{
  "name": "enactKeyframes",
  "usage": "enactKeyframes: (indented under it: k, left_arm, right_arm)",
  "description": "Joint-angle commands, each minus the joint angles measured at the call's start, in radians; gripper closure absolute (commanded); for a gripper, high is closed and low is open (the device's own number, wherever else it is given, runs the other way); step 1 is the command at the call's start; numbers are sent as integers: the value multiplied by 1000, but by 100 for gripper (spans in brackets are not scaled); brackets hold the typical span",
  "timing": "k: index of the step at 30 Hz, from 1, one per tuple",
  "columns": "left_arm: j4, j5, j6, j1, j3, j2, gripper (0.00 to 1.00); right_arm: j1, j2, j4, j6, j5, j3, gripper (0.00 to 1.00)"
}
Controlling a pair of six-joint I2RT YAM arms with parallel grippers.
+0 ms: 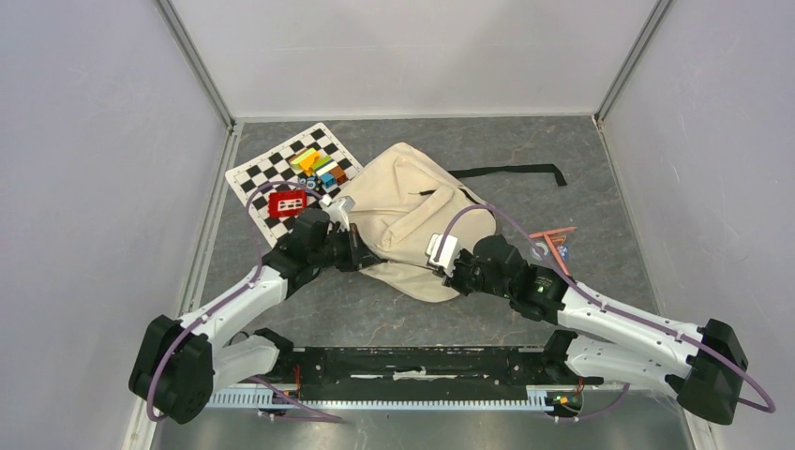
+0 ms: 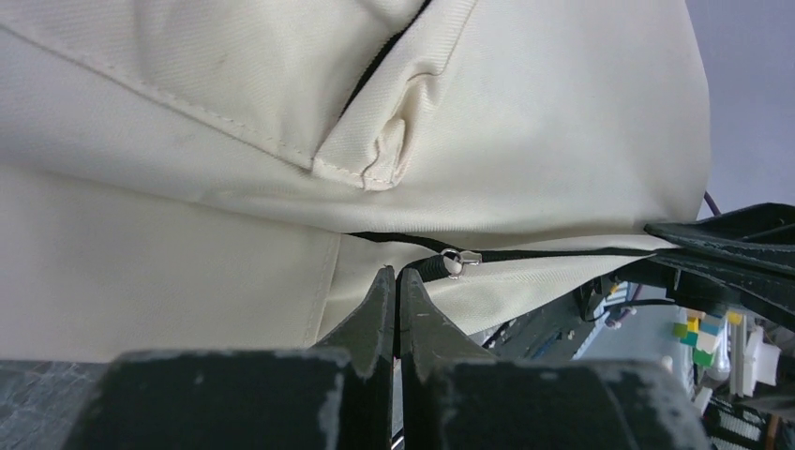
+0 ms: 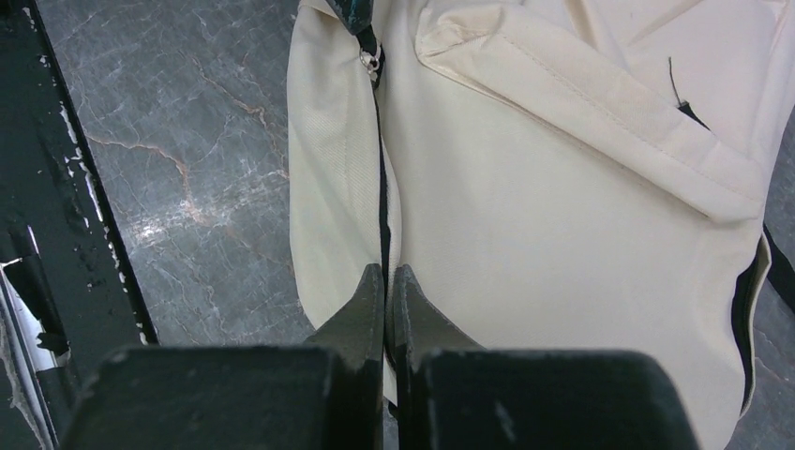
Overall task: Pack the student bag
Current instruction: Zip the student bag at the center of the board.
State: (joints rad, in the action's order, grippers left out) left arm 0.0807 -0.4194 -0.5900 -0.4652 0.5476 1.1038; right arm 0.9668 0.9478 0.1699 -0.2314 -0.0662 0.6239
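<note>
The student bag (image 1: 412,211), a cream canvas backpack with black trim, lies flat mid-table. My left gripper (image 1: 367,255) sits at its left side. In the left wrist view this gripper (image 2: 397,274) is shut on the black zipper pull cord (image 2: 433,268), which leads to the metal slider ring (image 2: 457,261). My right gripper (image 1: 448,267) is at the bag's near edge. In the right wrist view it (image 3: 388,270) is shut on the cream fabric beside the black zipper line (image 3: 382,187). The slider (image 3: 370,61) shows at the far end of that line. The zipper looks closed and the bag's inside is hidden.
A checkered board (image 1: 281,169) at the back left carries coloured blocks (image 1: 319,167) and a red box (image 1: 288,202). Thin orange sticks (image 1: 553,239) lie right of the bag. A black strap (image 1: 511,172) trails behind it. The black base rail (image 1: 412,361) runs along the near edge.
</note>
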Motion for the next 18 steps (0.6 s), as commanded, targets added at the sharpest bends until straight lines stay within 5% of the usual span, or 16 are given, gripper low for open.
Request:
enactKeyframes:
  k: [1, 8, 10, 13, 15, 18]
  left_arm:
    - [57, 189, 5, 46, -27, -34, 98]
    - [75, 145, 72, 48, 22, -11, 97]
    - [90, 115, 114, 48, 67, -12, 74]
    - [137, 69, 161, 46, 171, 16, 28]
    - [183, 36, 197, 48, 269, 54, 10]
    - [281, 24, 272, 47, 408, 139, 0]
  right_arm:
    - [2, -46, 18, 20, 17, 15, 100]
    - [1, -72, 15, 70, 52, 3, 100]
    - [1, -77, 20, 99, 124, 14, 95]
    - [1, -71, 73, 158, 302, 74, 41]
    - [1, -66, 118, 204, 437, 125, 14]
    - [-10, -50, 185, 282, 547, 195, 2]
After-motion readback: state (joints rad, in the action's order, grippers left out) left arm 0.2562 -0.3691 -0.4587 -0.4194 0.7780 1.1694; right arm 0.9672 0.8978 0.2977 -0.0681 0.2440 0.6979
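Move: The left fingers are shut on the zipper pull, right at the hand point. The bag's pocket flap lies about 9 cm ahead, 5 cm to the right and some 3 cm lower; the red box is roughly 13 cm ahead, 21 cm left and 8 cm below. The right fingers are still shut on the zipper seam at their own point; from that hand the zipper pull is about 10 cm left, 4 cm ahead and 4 cm lower. Keep both grippers shut at first, letting the left one ease the zipper pull about 1 cm leftward. Then open both wide and let go: bring the left gripper up and forward, some 4 cm each way, while the right one backs off the seam to the right, forward and up, its wrist swinging about 20 degrees clockwise. ##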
